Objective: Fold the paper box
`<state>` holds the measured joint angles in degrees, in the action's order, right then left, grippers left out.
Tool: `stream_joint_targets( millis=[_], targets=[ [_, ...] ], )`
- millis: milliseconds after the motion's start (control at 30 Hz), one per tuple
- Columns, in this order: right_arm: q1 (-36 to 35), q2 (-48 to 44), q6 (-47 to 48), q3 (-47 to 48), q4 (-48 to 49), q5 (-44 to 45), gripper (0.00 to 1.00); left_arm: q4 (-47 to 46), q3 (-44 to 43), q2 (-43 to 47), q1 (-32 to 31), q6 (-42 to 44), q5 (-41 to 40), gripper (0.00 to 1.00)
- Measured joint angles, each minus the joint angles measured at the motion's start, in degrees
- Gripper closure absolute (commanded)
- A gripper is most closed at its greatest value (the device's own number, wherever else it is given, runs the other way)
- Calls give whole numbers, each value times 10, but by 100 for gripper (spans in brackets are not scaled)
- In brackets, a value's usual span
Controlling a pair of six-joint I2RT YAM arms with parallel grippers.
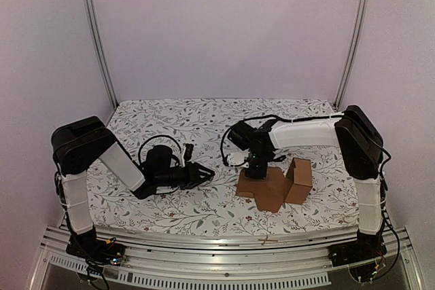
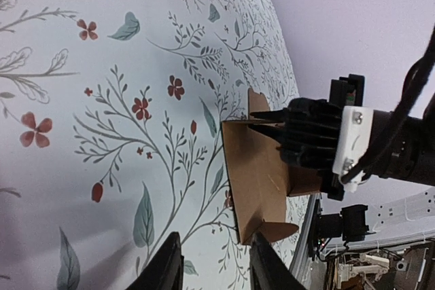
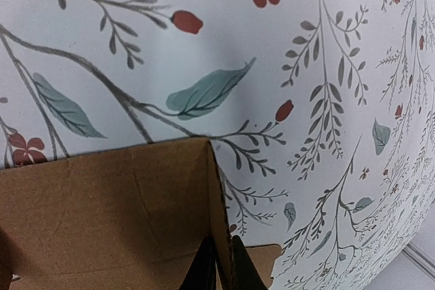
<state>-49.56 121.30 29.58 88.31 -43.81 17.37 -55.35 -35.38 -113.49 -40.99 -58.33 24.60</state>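
The paper box is brown cardboard, partly folded, lying right of centre on the table with several joined panels standing up at its right end. My right gripper comes down onto the box's left part. In the right wrist view its fingertips pinch an upright wall of the paper box. My left gripper hovers left of the box, pointing at it, apart from it. In the left wrist view its fingers stand open with nothing between them, and the paper box lies just ahead, with a rounded flap near the right finger.
A floral cloth covers the table. Metal posts rise at the back corners against white walls. An aluminium rail runs along the near edge between the arm bases.
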Motion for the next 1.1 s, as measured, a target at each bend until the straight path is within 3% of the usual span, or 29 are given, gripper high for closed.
stream_joint_targets(
  millis=[467, 633, 833, 1100],
  targets=[
    [-33, -46, 26, -107, 98, 76, 74, -54, 21, -6, -2, -17, -31, 69],
    [-33, -66, 22, -115, 92, 73, 66, -52, 18, -5, -4, -15, -32, 77],
    [-25, -87, 1, -99, 72, 32, 60, -53, -9, -6, -28, -13, -33, 88],
    [18, -87, -28, -70, 33, -47, 60, -48, -30, -14, -64, -18, -40, 94]
  ],
)
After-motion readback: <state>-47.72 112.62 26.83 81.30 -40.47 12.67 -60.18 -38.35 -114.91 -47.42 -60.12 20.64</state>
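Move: Right between the right fingers stands the far flap, folded up, its middle about 2 cm to that hand's left and level in reach. The flat panel behind the flap centres some 6 cm back and 2 cm right of the right hand, 2 cm below it; the upright box part is about 12 cm right and 3 cm back. From the left hand the panel lies roughly 16 cm right, 5 cm back and 4 cm down, the flap 11 cm right. Drawing back about 1.5 cm and a little right after a brief dip, the right hand opens its fingers from nearly shut to under half, lets go of the standing flap, then rises some 3 cm and stays just above the flap end. Late on, the left hand slides about 4 cm right towards the panel, rising 2 cm and easing back as its fingers close nearly shut on nothing. ##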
